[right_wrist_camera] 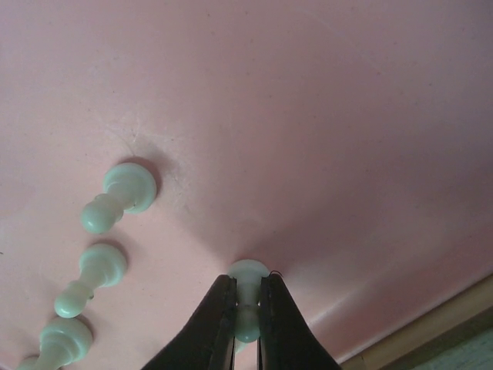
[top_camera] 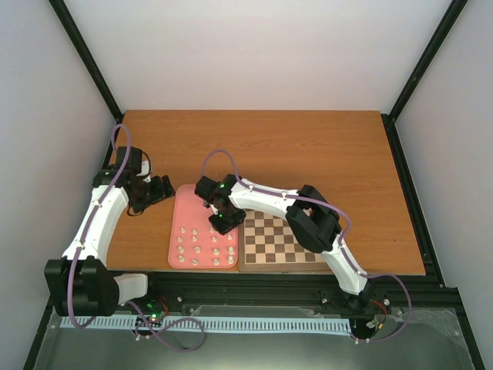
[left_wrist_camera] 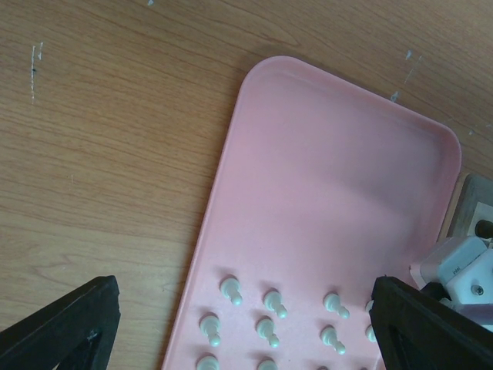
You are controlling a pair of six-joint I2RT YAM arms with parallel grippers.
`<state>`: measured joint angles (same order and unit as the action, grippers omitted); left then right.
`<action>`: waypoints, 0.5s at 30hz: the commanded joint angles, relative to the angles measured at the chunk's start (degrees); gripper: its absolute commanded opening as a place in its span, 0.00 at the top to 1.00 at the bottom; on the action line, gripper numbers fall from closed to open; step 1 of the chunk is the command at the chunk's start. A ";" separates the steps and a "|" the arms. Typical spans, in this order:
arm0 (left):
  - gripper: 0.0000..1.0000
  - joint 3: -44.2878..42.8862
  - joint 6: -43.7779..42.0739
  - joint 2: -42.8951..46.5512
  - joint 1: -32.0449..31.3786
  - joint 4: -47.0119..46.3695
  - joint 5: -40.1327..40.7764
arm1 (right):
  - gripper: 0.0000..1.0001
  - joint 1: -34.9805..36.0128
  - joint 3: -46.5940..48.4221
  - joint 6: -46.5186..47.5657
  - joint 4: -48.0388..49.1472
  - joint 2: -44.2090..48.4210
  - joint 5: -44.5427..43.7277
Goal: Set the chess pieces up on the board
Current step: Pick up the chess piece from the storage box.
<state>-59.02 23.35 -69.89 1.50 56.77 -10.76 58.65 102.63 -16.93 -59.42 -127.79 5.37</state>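
Several small white chess pieces (top_camera: 199, 250) stand in rows on the near half of a pink tray (top_camera: 185, 202). The checkered wooden board (top_camera: 281, 239) lies right of the tray, and I see no pieces on it. My right gripper (top_camera: 223, 223) is down on the tray's right side. In the right wrist view it (right_wrist_camera: 246, 308) is shut on one white pawn (right_wrist_camera: 248, 276), whose base rests on the tray (right_wrist_camera: 308, 116). Other pawns (right_wrist_camera: 123, 189) stand to its left. My left gripper (left_wrist_camera: 246, 316) hangs open above the bare table just left of the tray.
The brown table (top_camera: 308, 154) stretches behind and to the right of the tray and board. A black frame rail (top_camera: 269, 279) runs along the near edge. In the left wrist view, the white right arm (left_wrist_camera: 462, 266) shows at the right, by the board's corner (left_wrist_camera: 474, 208).
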 commanded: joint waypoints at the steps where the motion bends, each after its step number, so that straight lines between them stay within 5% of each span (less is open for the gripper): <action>1: 0.00 -0.01 0.34 1.41 0.18 -0.76 -0.49 | 0.97 0.50 1.26 -0.27 -0.62 0.88 -1.18; 15: 0.00 0.65 0.51 1.21 0.18 -1.42 -1.98 | 0.97 0.48 -10.90 -5.95 0.29 20.23 -7.39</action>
<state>-58.41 23.35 -69.23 1.50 56.51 -11.42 58.65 96.92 -20.49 -58.50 -111.74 -0.60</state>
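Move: The right fingers are already shut on a white piece standing in the pink tray. The chessboard's middle lies some 18 cm to the right, level in forward reach and about 1 cm lower. One white piece stands about 4 cm left of this hand, straight across; another about 2 cm back and 1 cm right. The nearest dark piece is roughly 7 cm ahead and 6 cm right. From the left hand, the board's middle lies about 35 cm right, 5 cm back and 13 cm below. Keep the right gripper closed on the white piece and lift it almost straight up out of the pink tray, starting slowly and then fast, about 9 cm in all. Let the hand drift only some 2 cm right, to the board's side, while the wrist tilts about 10 degrees so the fingertips swing forward and a little left. ##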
